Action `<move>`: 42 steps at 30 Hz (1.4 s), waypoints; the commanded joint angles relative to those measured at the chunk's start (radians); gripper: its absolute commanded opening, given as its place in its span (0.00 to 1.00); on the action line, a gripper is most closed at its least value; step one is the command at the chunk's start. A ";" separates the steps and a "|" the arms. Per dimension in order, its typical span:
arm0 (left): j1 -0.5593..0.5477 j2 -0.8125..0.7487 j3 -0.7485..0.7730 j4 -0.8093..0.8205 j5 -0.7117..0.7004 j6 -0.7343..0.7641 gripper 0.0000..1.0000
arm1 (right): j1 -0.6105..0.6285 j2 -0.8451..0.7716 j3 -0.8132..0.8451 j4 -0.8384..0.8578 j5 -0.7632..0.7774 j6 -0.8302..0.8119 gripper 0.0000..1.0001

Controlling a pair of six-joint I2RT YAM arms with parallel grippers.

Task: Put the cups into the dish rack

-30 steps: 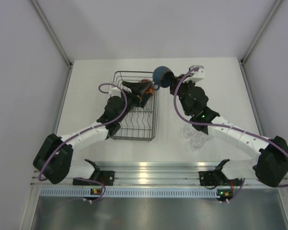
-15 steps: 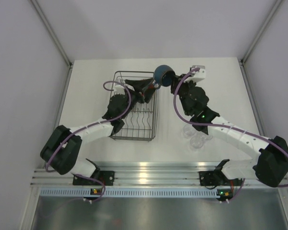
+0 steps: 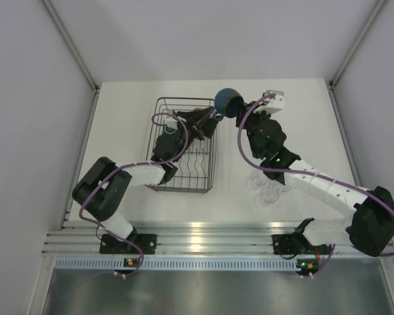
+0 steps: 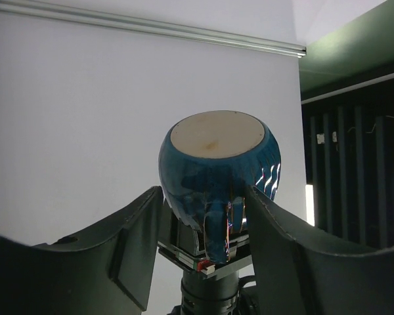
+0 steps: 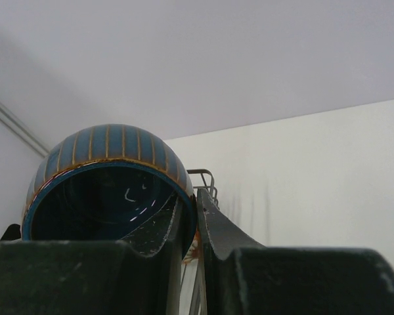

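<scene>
The small dark-blue cup (image 3: 228, 103) hangs in the air just past the far right corner of the dish rack (image 3: 159, 131). My right gripper (image 3: 240, 109) is shut on its rim (image 5: 184, 197), one finger inside the cup and one outside. In the left wrist view the cup (image 4: 217, 157) shows its tan base, handle toward the camera. My left gripper (image 4: 205, 197) stands with a finger on each side of the handle and lower body, jaws still apart. Whether the fingers (image 4: 134, 223) touch the cup I cannot tell.
Clear glasses (image 3: 266, 187) stand on the table under my right forearm. My left arm reaches over the rack, hiding most of its far end. The rack's corner wire (image 5: 207, 176) shows just behind the right fingers, with a red-patterned bit (image 5: 196, 251) below.
My left arm has swung right and forward over the rack, bringing its gripper around the blue cup, and its jaws have narrowed. The right gripper has hardly moved the cup, still holding it.
</scene>
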 commanded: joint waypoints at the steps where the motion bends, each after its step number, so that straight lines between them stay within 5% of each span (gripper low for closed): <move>1: -0.059 0.030 0.053 0.174 0.083 -0.028 0.58 | 0.023 -0.021 0.011 0.129 -0.081 0.025 0.00; 11: -0.079 -0.062 -0.035 0.248 -0.056 0.066 0.82 | 0.023 -0.035 -0.008 0.119 -0.069 0.023 0.00; 33: -0.061 0.004 0.106 0.248 -0.140 0.178 0.87 | 0.025 -0.058 -0.038 0.119 -0.088 0.031 0.00; 42: -0.033 0.029 0.171 0.246 -0.118 0.175 0.98 | 0.025 -0.060 -0.040 0.113 -0.098 0.017 0.00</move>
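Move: From my left hand, its fingers partly open, the blue cup lies about 4 cm ahead, 4 cm to the right and 2 cm higher. The flowered cup in the rack is roughly 12 cm ahead, 1 cm left and 22 cm down; the green cup is some 7 cm ahead, 13 cm left and 22 cm down. From my right hand, which already pinches the blue cup's rim, its middle is about 3 cm ahead, 4 cm left and 1 cm up. I back my left hand off about 3 cm, drifting right, while its fingers spread. Then I bring it forward again and up, ending some 3 cm higher and 2 cm farther right, fingertips tilted up about 10 degrees and wide open either side of the blue cup's body. My right hand keeps its pinch on the rim, dipping and rising about 1 cm and easing slightly left and back. ##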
